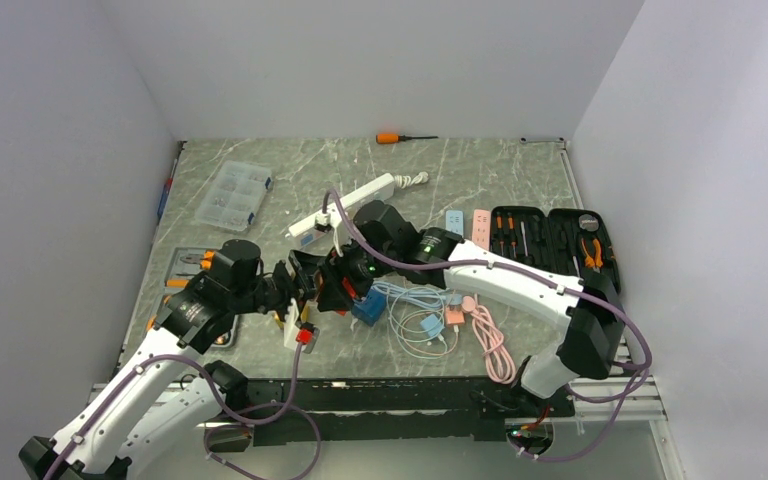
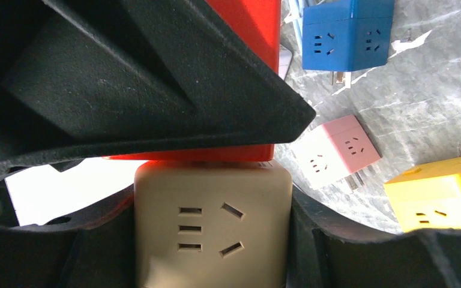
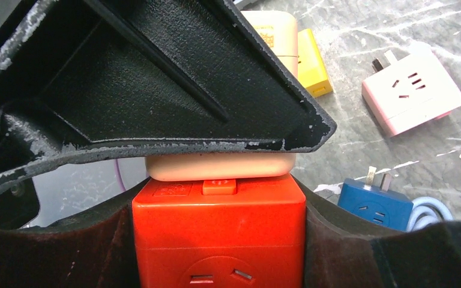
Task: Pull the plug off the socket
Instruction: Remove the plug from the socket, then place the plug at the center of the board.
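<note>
Two cube adapters sit pressed face to face between my grippers, forming the plug and socket pair. The seam hides which one carries the prongs. My left gripper (image 2: 213, 243) is shut on the beige cube (image 2: 213, 225), its black fingers (image 2: 348, 252) against both sides. The red cube (image 2: 246, 30) sits directly above the beige one in that view. My right gripper (image 3: 219, 240) is shut on the red cube (image 3: 219, 234), with the beige cube (image 3: 219, 166) flush against its button face. From above, both grippers (image 1: 300, 285) (image 1: 338, 278) meet tip to tip over the table's middle.
Loose on the marble table lie a blue cube (image 2: 348, 33), a pink-and-white cube (image 2: 336, 150) and a yellow cube (image 2: 441, 198). Coiled cables (image 1: 420, 315) and a pink cable (image 1: 495, 345) lie right of the grippers. Behind are a white power strip (image 1: 345, 205), a tool case (image 1: 550, 235) and a clear organiser box (image 1: 232, 195).
</note>
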Controlling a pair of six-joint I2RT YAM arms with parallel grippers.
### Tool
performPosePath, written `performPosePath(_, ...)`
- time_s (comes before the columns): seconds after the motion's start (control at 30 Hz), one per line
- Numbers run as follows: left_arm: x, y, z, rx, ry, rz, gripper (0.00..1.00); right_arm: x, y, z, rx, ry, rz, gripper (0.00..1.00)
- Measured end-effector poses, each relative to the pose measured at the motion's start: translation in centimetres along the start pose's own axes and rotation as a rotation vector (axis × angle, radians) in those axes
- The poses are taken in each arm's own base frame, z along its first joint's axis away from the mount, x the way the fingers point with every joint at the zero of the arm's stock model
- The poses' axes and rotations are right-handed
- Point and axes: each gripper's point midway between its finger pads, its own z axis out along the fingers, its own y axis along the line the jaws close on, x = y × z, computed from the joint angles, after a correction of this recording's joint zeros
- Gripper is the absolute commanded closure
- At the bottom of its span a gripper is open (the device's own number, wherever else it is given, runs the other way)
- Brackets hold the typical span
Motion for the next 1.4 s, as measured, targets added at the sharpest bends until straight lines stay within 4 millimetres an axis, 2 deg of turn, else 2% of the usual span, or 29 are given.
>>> performPosePath(0.23,-0.1,-0.9,0.0,0.033,-0.006,-0.010,1.00,0.7,0.2,0.4,0.018,0.000,0.023,1.00)
performPosePath(0.4,-0.5,-0.7,0.1,0.026,-0.028,-0.001,1.00,1.2,0.5,-0.3,0.028,-0.017,0.024,1.00)
performPosePath(0.43,0.4,-0.8,-0.1,0.031,0.016,-0.009,1.00,2.1,0.5,-0.8,0.035,0.011,0.037,1.00)
performPosePath(0.5,3.2,-1.0,-1.2,0.031,0.147,-0.034,1.00,5.2,0.8,-2.1,0.039,0.100,0.076,1.00)
performPosePath(0.57,4.9,-1.4,-1.8,0.041,0.218,-0.053,1.00,7.7,1.5,-3.0,0.033,0.176,0.100,1.00)
performPosePath(0.63,5.9,-1.9,-2.0,0.060,0.257,-0.070,1.00,9.1,1.9,-3.5,0.028,0.224,0.113,1.00)
performPosePath(0.8,7.1,-2.3,-2.5,0.072,0.305,-0.089,1.00,10.2,2.2,-4.0,0.026,0.259,0.123,1.00)
performPosePath(0.9,7.5,-2.5,-2.6,0.075,0.321,-0.114,1.00,10.2,1.5,-4.2,0.063,0.256,0.125,1.00)
performPosePath(1.0,8.2,-2.8,-2.4,0.095,0.345,-0.237,1.00,9.5,-0.3,-4.6,0.135,0.235,0.144,1.00)
performPosePath(1.1,9.3,-1.4,-2.3,0.114,0.383,-0.421,1.00,7.1,-3.5,-5.5,0.244,0.158,0.189,1.00)
performPosePath(1.2,10.6,1.2,-2.0,0.084,0.421,-0.609,1.00,5.0,-6.5,-6.7,0.347,0.082,0.228,1.00)
performPosePath(1.23,10.8,1.5,-1.8,0.076,0.428,-0.649,1.00,4.4,-7.7,-7.2,0.386,0.059,0.248,1.00)
performPosePath(1.3,10.8,1.2,-1.5,0.072,0.437,-0.744,1.00,3.7,-9.9,-7.9,0.455,0.026,0.291,1.00)
performPosePath(1.4,9.8,-0.8,-0.6,0.120,0.443,-0.895,1.00,3.7,-13.7,-8.9,0.550,0.001,0.376,1.00)
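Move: Just ahead of the right hand, about 5 cm forward, 1 cm left and slightly higher, is the tan plug in the left fingers. Its pins sit in the red socket, which the right hand holds about 5 cm behind the left. Some 14 cm below the left hand, the pink plug lies 5 cm forward, the yellow one 6 cm left and level, and the blue one 8 cm right and 1 cm back. Pulling apart, both hands barely shift at first, then spring away from each other, the left forward-left, the right back, right and down about 10 cm. Both keep their grips. The left goes on forward, tipping and turning counter-clockwise some 45 degrees; the right swings forward about 17 cm and farther right over the coiled cable, turning clockwise. ##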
